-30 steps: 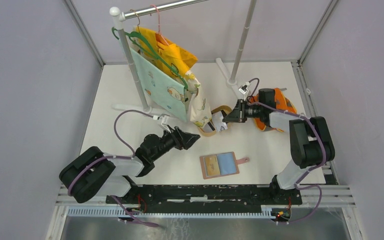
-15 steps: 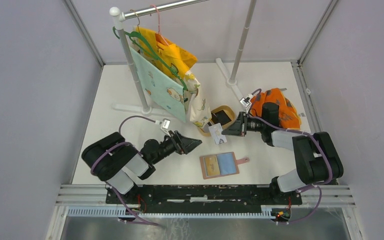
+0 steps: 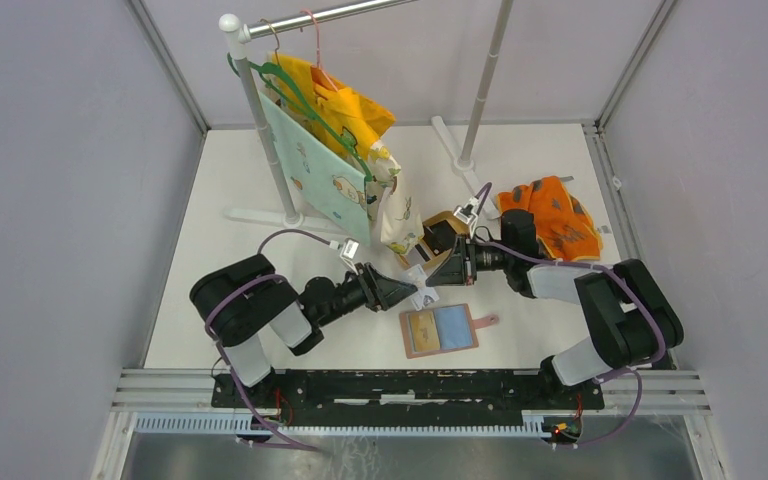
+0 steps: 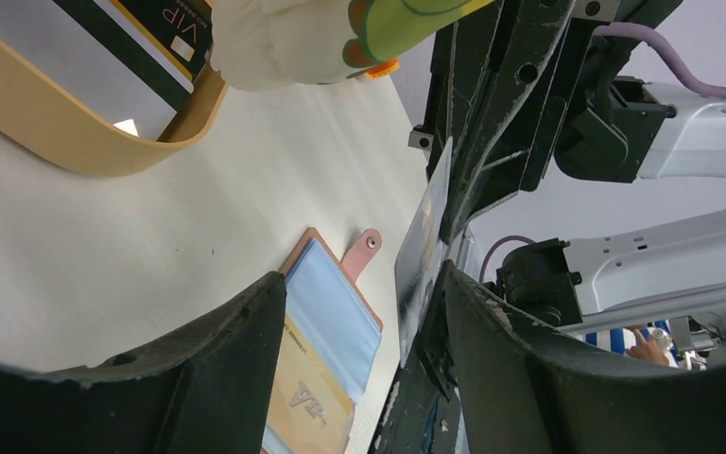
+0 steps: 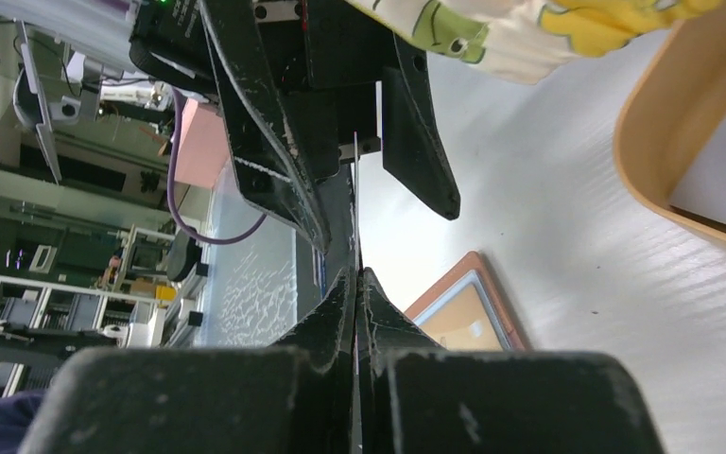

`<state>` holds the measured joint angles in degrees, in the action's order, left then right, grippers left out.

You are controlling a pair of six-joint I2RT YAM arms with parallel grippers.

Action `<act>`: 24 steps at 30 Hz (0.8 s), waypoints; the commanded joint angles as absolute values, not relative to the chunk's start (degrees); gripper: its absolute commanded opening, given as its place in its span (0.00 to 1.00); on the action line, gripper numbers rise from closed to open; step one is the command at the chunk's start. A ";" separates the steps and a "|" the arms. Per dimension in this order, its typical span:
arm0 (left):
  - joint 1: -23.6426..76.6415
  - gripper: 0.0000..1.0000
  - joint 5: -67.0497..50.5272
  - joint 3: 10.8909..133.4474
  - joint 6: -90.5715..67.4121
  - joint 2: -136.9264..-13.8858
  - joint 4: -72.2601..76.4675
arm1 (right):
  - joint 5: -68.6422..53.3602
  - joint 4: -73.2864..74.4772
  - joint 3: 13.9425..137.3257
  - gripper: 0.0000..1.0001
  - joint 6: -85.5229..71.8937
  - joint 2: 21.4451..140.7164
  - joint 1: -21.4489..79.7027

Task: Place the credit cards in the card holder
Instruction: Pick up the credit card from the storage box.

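Observation:
My right gripper is shut on a pale credit card, held on edge well above the table. In the right wrist view the card sticks out edge-on from the shut gripper. My left gripper is open, one finger on each side of that card; in the left wrist view the card stands close to the right finger of the gripper. The card holder lies open below them, a tan card in its left pocket; it also shows in the left wrist view.
A tan oval dish behind the grippers holds more cards, a dark VIP one and a grey one. A rack with hanging cloths stands at the back left. An orange cloth lies at the right.
My right gripper carried the card from the dish down and left toward the card holder. My left arm swung right until its open jaws came around the card.

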<state>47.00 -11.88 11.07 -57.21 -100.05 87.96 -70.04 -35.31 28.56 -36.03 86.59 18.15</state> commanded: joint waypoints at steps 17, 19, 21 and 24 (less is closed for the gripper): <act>47.16 0.02 -14.22 8.22 -55.07 -94.09 99.49 | -74.08 -11.37 37.66 0.22 -8.44 87.06 20.95; 47.11 0.02 -14.72 6.69 -54.77 -93.34 99.49 | -71.23 20.08 48.79 0.33 25.49 87.36 20.92; 47.13 0.02 -15.95 5.08 -54.62 -92.67 99.47 | -66.69 40.43 54.92 0.39 47.07 87.01 20.96; 47.11 0.02 -18.67 3.88 -54.41 -91.67 97.58 | -59.30 43.08 52.49 0.49 57.39 81.34 21.05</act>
<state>47.22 -14.48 5.32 -57.63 -93.93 88.12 -67.11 17.96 52.16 21.96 87.61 20.88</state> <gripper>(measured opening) 0.034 0.429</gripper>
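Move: The credit card, still pinched by the right fingers, has its middle about 3 cm right of the open left gripper and 1 cm farther out, level with it. From the left gripper, the card holder lies some 9 cm back, 8 cm right and 11 cm below; the storage box is about 9 cm ahead, 7 cm right and 9 cm below. From the right gripper, the card's middle is some 2 cm left, with the box roughly 8 cm ahead, 1 cm right and 11 cm below. Hold the left gripper at the card and shut it fully to pinch the near side, rising about 1.5 cm, while the right eases slightly back and down with its grip. Then open the right fingers about halfway, rolling that wrist some 30 degrees, forward side up, and taking it about 3.5 cm forward and a little up, off the card; draw the left back and slightly left with it. ##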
